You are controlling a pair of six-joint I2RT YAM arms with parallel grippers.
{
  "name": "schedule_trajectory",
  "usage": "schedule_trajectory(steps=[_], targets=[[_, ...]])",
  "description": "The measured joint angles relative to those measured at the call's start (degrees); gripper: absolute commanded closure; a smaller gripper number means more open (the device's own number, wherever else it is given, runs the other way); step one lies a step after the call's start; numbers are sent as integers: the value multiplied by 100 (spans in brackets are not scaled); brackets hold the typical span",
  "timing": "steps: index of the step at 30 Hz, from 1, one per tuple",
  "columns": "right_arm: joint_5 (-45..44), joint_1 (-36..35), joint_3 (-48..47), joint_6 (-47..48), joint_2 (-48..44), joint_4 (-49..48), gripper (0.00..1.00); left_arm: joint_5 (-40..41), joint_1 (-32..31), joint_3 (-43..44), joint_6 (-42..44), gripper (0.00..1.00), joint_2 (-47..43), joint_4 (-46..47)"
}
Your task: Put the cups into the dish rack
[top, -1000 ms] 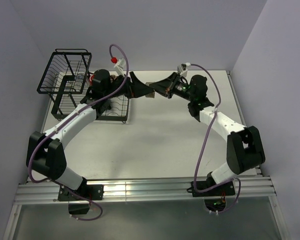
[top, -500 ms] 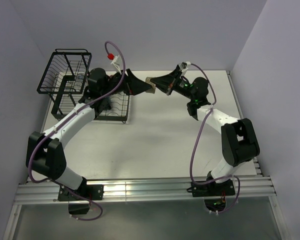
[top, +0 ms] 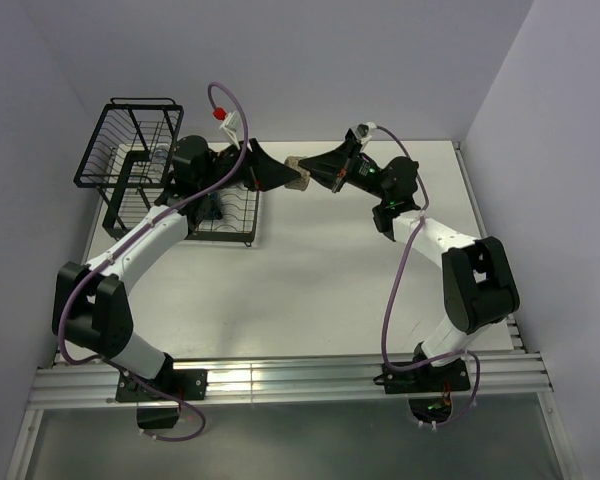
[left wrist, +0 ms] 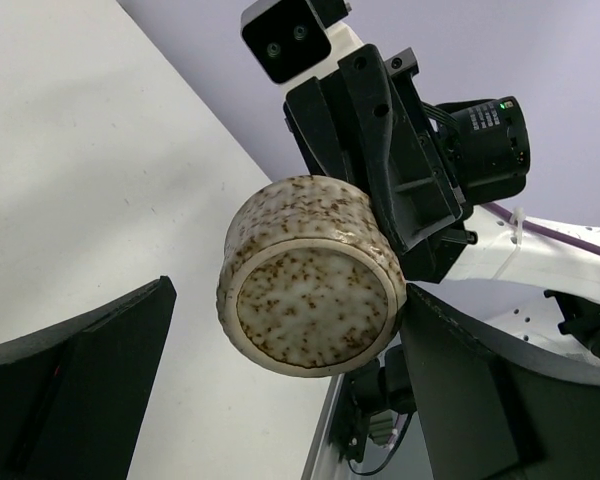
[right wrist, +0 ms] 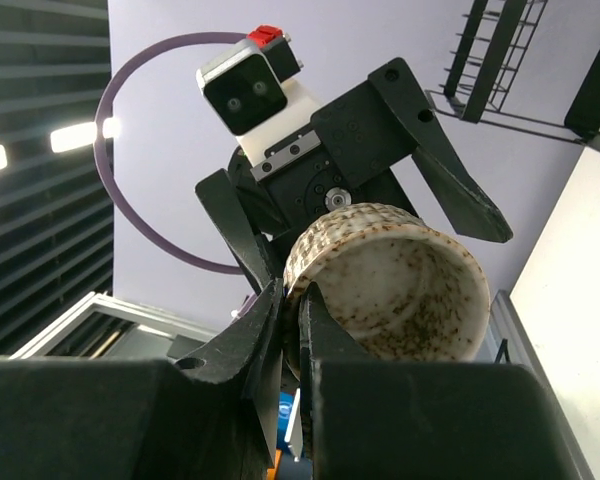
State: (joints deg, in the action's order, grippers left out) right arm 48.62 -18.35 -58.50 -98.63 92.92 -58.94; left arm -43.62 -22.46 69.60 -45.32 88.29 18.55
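Observation:
A low beige cup with brown speckles hangs in the air above the table, lying on its side. My right gripper is shut on its rim, one finger inside and one outside. The cup's mouth faces the right wrist camera and its base faces the left one. My left gripper is wide open, a finger on each side of the cup, apart from it. The black wire dish rack stands at the far left, with a clear glass in its basket.
The rack's flat slotted tray lies under the left arm. Purple walls close the table at the back and on both sides. An aluminium rail runs along the near edge by the arm bases.
The right gripper has carried the cup up. The left gripper has barely moved, and its open fingers now flank the cup.

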Motion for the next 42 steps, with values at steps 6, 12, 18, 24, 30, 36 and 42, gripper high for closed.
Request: schedule_trajectory(steps=[6, 12, 18, 24, 30, 36, 42], targets=[[90, 0, 0, -96, 0, -87, 100, -188, 9, 0, -68, 1, 24, 116], [120, -7, -2, -98, 22, -101, 100, -289, 15, -2, -101, 6, 48, 168], [138, -20, -11, 0, 26, -15, 100, -356, 11, -2, -138, 21, 48, 173], [157, -37, -59, 188, 33, 140, 100, -348, -63, 0, -87, 31, 46, 87], [197, -37, -142, 365, 57, 404, 100, -284, -66, 31, 17, 45, 44, -111], [227, -37, -236, 597, 57, 693, 100, -199, -83, 144, 192, 87, 33, -452], [289, -39, -354, 1016, 52, 1167, 88, -2, -116, 188, 396, 100, -28, -833]])
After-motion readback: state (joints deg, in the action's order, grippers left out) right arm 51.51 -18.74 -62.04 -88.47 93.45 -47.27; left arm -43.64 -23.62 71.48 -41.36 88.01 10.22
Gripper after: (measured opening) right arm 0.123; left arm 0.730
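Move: Just past the open left fingertips hangs the speckled cup, its base towards them, some 3 cm to that hand's right, 1 cm ahead and 1 cm up. From the right hand, which already pinches its rim, the cup's middle is about 3 cm below, 2 cm left and 1 cm back. From the left hand, the dish rack's middle lies roughly 26 cm left, 11 cm ahead and 28 cm down, the blue mug in it about 20 cm left, 8 cm ahead and 26 cm down. Closing by about a quarter of its opening, the left gripper grips the speckled cup between both fingers near its base after easing back about 1 cm; its grip effort rises and it then sinks about 1.5 cm. The right hand keeps its pinch on the rim, sinking about 2 cm and edging 1 cm left towards the left gripper, its fingers tipping down some 5 degrees. ##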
